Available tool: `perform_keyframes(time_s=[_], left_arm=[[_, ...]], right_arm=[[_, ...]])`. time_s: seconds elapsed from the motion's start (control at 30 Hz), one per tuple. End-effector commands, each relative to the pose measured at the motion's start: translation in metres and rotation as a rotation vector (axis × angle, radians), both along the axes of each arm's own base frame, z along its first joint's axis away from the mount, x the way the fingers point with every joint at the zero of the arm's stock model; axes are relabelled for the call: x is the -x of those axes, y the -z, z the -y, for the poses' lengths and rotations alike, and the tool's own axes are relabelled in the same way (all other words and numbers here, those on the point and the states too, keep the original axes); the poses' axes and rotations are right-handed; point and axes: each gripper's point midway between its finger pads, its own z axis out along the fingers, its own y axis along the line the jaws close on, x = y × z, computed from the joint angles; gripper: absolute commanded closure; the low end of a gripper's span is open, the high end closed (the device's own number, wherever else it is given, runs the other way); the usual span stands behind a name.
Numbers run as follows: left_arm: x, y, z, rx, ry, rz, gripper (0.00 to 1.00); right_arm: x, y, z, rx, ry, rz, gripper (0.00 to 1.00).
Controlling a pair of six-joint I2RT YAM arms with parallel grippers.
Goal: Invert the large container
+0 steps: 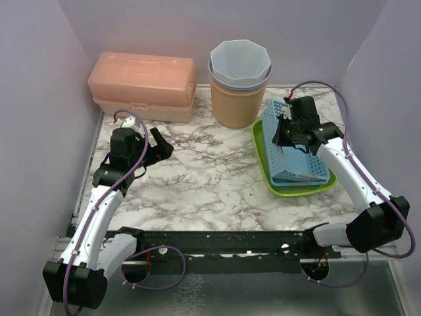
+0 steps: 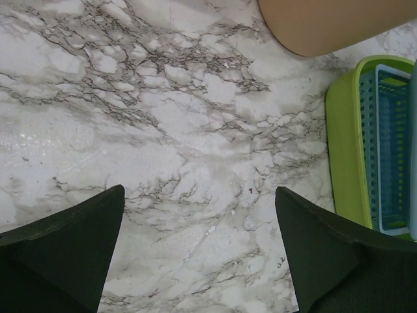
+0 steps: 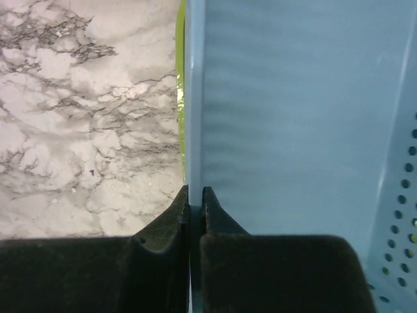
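Observation:
The large container is a blue perforated basket [image 1: 299, 164] lying inside a green tray [image 1: 262, 158] at the right of the marble table. My right gripper [image 1: 279, 135] is at the basket's left wall, near its middle. In the right wrist view the gripper [image 3: 196, 192] is shut on that thin blue wall [image 3: 293, 117], one finger on each side, with the green tray's rim [image 3: 180, 78] just outside. My left gripper [image 1: 161, 146] hovers over the bare table at the left, open and holding nothing [image 2: 199, 195]. The left wrist view shows the basket [image 2: 391, 150] and tray [image 2: 345, 150] at its right edge.
An orange bin [image 1: 237, 99] with grey-blue bins nested in it [image 1: 239, 62] stands at the back centre, close to the tray's far corner. A pink lidded box [image 1: 143, 85] sits at the back left. Lilac walls enclose the table on three sides.

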Motion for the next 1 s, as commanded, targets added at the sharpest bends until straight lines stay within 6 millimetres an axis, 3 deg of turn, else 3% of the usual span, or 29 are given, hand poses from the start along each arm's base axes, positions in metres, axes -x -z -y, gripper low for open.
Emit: perform_keyframes(time_s=[0.0,0.13,0.33,0.4,0.43,0.5,0.6,0.67,0.97], left_arm=[[0.0,0.001,0.003,0.02,0.007,-0.004,0.01],[0.001,0.001,0.003,0.024,0.002,-0.004,0.01],[0.002,0.004,0.003,0.026,0.003,-0.012,0.01],[0.004,0.005,0.003,0.029,0.002,-0.017,0.01],[0.004,0.006,0.003,0.03,0.002,-0.018,0.01],[0.004,0.007,0.003,0.029,0.001,-0.022,0.01],[0.005,0.008,0.003,0.026,0.003,-0.027,0.01],[0.005,0.008,0.003,0.026,0.003,-0.028,0.01],[0.006,0.007,0.003,0.024,0.006,-0.027,0.01]], right_arm=[[-0.008,-0.011,0.023,0.19,0.081,0.056,0.99],[-0.008,0.005,0.028,0.322,0.115,0.017,0.99],[-0.01,0.042,0.023,0.347,0.105,-0.069,0.97],[-0.008,0.052,0.016,0.329,0.084,-0.12,0.82],[-0.007,0.055,0.012,0.312,0.074,-0.137,0.63],[-0.006,0.057,0.003,0.267,0.053,-0.145,0.34],[-0.006,0.057,-0.009,0.198,0.034,-0.135,0.16],[-0.003,0.061,-0.018,0.153,0.01,-0.145,0.1],[0.031,0.1,-0.074,-0.11,-0.161,-0.351,0.08]])
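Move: My right hand has the upper blue basket's left wall pinched, holding that side raised; the basket's middle lies about 7 cm right, 1 cm back and 8 cm below. The green tub that it goes down into is centred roughly 7 cm right, 2 cm back and 14 cm below my hand. The tan bin stands some 13 cm ahead and 10 cm left. From my left hand the tub is about 38 cm right, nearly level ahead, 15 cm below. With my right hand I lower the basket's raised left side about 6 cm into the green tub, rolling my hand's left side down some 15 degrees, and open the fingers wide to let it go. Then I roll back, tip the fingers steeper and shift about 5 cm left, a little back and farther down, bringing the open fingers astride the left walls of tub and basket. ##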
